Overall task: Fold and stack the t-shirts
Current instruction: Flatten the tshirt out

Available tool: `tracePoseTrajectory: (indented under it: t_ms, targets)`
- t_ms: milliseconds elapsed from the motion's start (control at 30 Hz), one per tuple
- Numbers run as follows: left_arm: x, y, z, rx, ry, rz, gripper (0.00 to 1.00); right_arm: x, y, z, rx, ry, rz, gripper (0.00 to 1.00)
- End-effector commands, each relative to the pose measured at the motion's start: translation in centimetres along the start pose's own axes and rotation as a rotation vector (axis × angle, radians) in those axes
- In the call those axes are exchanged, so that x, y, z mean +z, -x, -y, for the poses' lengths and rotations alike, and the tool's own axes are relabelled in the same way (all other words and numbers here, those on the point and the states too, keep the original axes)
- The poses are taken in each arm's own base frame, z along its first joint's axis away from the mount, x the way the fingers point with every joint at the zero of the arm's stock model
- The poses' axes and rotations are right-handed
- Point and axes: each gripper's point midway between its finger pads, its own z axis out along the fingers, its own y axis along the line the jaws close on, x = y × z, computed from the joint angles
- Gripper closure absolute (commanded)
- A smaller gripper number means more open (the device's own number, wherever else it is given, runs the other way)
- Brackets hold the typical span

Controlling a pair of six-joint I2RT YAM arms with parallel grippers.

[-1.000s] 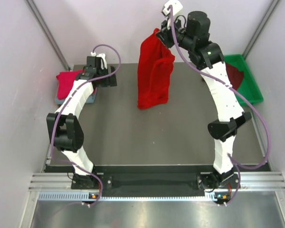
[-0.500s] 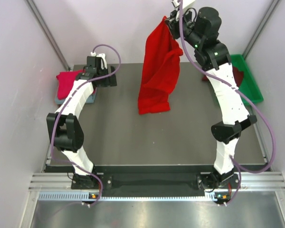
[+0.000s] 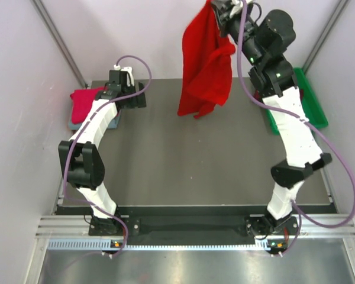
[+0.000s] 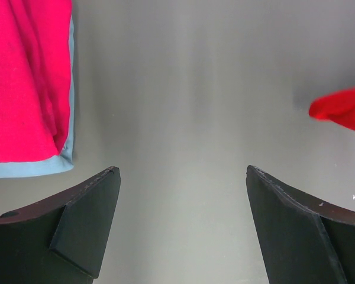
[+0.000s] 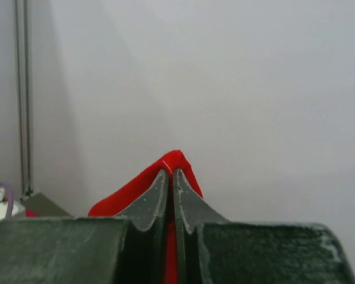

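A bright red t-shirt (image 3: 206,62) hangs in the air over the back of the table, its lower hem well above the surface. My right gripper (image 3: 220,8) is high at the top of the top view, shut on a peak of that shirt (image 5: 130,192); the cloth runs between the closed fingers (image 5: 192,207). A folded crimson-pink t-shirt (image 3: 83,103) lies on a folded grey-blue one (image 3: 115,123) at the back left. My left gripper (image 3: 137,94) hovers open just right of that stack, nothing between its fingers (image 4: 86,219). The stack (image 4: 23,77) fills the upper left of the left wrist view.
A green plastic tray (image 3: 314,102) sits at the back right, partly behind the right arm. Pale walls close in on the left, back and right. A tip of the red shirt (image 4: 343,109) shows at the right edge of the left wrist view.
The right arm has lifted the red t-shirt higher and a little to the right; its hem has come up off the table. The left arm has not moved.
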Motion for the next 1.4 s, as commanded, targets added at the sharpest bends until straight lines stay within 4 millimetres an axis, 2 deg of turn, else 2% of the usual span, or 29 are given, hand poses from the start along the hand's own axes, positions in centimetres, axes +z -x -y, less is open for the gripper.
tracePoseTrajectory:
  t_ms: [0,67,100,167,267,300,333,400,433,500,533,567,600,633,667,733,800,833,933,1000,1067,1100,1167,1200,1267,1300,1333,1367]
  targets:
    - [-0.8,1.4,0.0,0.004,0.013,0.059,0.09,-1.2,-7.1,0.4,0.002,0.003,-0.182,1.00]
    - [-0.8,1.4,0.0,0.006,0.017,0.061,0.09,-2.5,-13.4,0.1,0.077,0.001,-0.356,1.00]
    - [-0.9,1.5,0.0,0.008,0.017,0.062,0.09,-3.4,-17.9,-1.1,0.108,0.030,-0.466,1.00]
    - [-0.9,1.4,-0.1,0.010,0.020,0.061,0.09,-6.0,-25.3,-3.6,0.178,0.083,-0.666,1.00]
    - [-0.9,1.5,-0.1,0.010,0.022,0.062,0.08,-9.9,-32.3,-7.5,0.298,0.175,-0.861,1.00]
    - [-0.9,1.5,-0.1,0.010,0.022,0.062,0.08,-10.7,-33.4,-8.8,0.341,0.221,-0.896,1.00]
    - [-0.9,1.4,-0.1,0.010,0.020,0.060,0.08,-11.9,-35.6,-9.9,0.372,0.245,-0.969,1.00]
    - [-0.9,1.3,-0.2,0.010,0.026,0.056,0.08,-12.7,-38.3,-10.3,0.394,0.233,-1.016,1.00]
    - [-0.9,1.2,-0.2,0.010,0.024,0.056,0.08,-12.6,-39.2,-9.6,0.384,0.194,-1.027,1.00]
    - [-0.9,1.1,-0.2,0.014,0.027,0.053,0.08,-11.5,-40.2,-6.7,0.361,0.100,-1.010,1.00]
    - [-1.0,1.1,-0.3,0.018,0.029,0.055,0.08,-11.2,-41.8,-4.2,0.327,0.018,-1.019,1.00]
    - [-1.0,1.1,-0.5,0.021,0.037,0.056,0.08,-10.0,-41.3,-2.3,0.303,-0.028,-0.985,1.00]
    - [-1.1,1.1,-0.6,0.021,0.042,0.055,0.08,-10.0,-42.6,-0.9,0.281,-0.065,-1.002,1.00]
    - [-1.0,1.0,-0.6,0.025,0.042,0.054,0.08,-10.1,-42.9,1.1,0.272,-0.106,-1.000,1.00]
    - [-1.1,1.1,-0.7,0.027,0.046,0.056,0.08,-9.8,-42.9,2.3,0.262,-0.131,-0.988,1.00]
    - [-1.1,1.1,-0.7,0.031,0.048,0.058,0.08,-10.6,-43.7,5.1,0.218,-0.201,-1.001,1.00]
    - [-1.1,1.2,-0.7,0.033,0.049,0.059,0.08,-11.3,-44.3,6.6,0.204,-0.244,-1.012,1.00]
    - [-1.1,1.3,-0.7,0.034,0.049,0.061,0.08,-11.8,-44.1,8.4,0.185,-0.283,-1.006,1.00]
    - [-0.9,1.1,-0.5,0.036,0.036,0.051,0.08,-12.8,-44.2,10.5,0.187,-0.311,-1.010,1.00]
    - [-0.5,0.8,0.0,0.036,0.004,0.040,0.08,-13.3,-45.1,9.7,0.208,-0.262,-1.034,1.00]
    - [-0.1,0.4,0.7,0.032,-0.035,0.024,0.08,-14.4,-46.0,7.8,0.232,-0.209,-1.082,0.79]
    - [0.0,0.3,1.1,0.033,-0.057,0.019,0.08,-14.4,-45.6,7.5,0.226,-0.201,-1.078,0.65]
    - [0.0,-0.1,2.3,0.045,-0.122,0.001,0.08,-13.5,-44.6,6.1,0.205,-0.164,-1.056,0.47]
    - [0.0,-0.3,2.6,0.051,-0.135,-0.007,0.08,-12.7,-43.3,5.9,0.189,-0.153,-1.025,0.45]
    - [0.0,-0.7,3.0,0.068,-0.150,-0.016,0.08,-12.0,-42.3,4.0,0.186,-0.113,-1.010,0.40]
    - [0.0,-0.8,3.1,0.072,-0.153,-0.020,0.09,-11.9,-41.8,3.3,0.179,-0.090,-1.008,0.34]
    - [0.1,-0.9,3.2,0.078,-0.156,-0.022,0.09,-11.7,-41.6,1.9,0.168,-0.056,-1.007,0.32]
    - [0.1,-1.1,3.3,0.077,-0.163,-0.027,0.09,-12.4,-42.4,0.9,0.166,-0.025,-1.032,0.31]
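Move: The red t-shirt already hangs pinched from the right hand, high up; the bare patch of table it is taken to lies about 10 cm farther forward, 5 cm to the right and some 62 cm below. The green tray is roughly 19 cm ahead and 38 cm right, the folded stack about 15 cm ahead and 46 cm left, both some 60 cm down. From the left hand that patch is around 3 cm ahead, 29 cm right and 17 cm below. The red t-shirt, still pinched, is swept down fast towards the table as the right hand drops nearly 50 cm, easing forward and tipping its fingers steeply down. Low over the table the hand then pulls it forward and to the right, towards the tray, by some 10 and 17 cm; there the fingers open and let go, and the hand swings about 5 cm back left. ##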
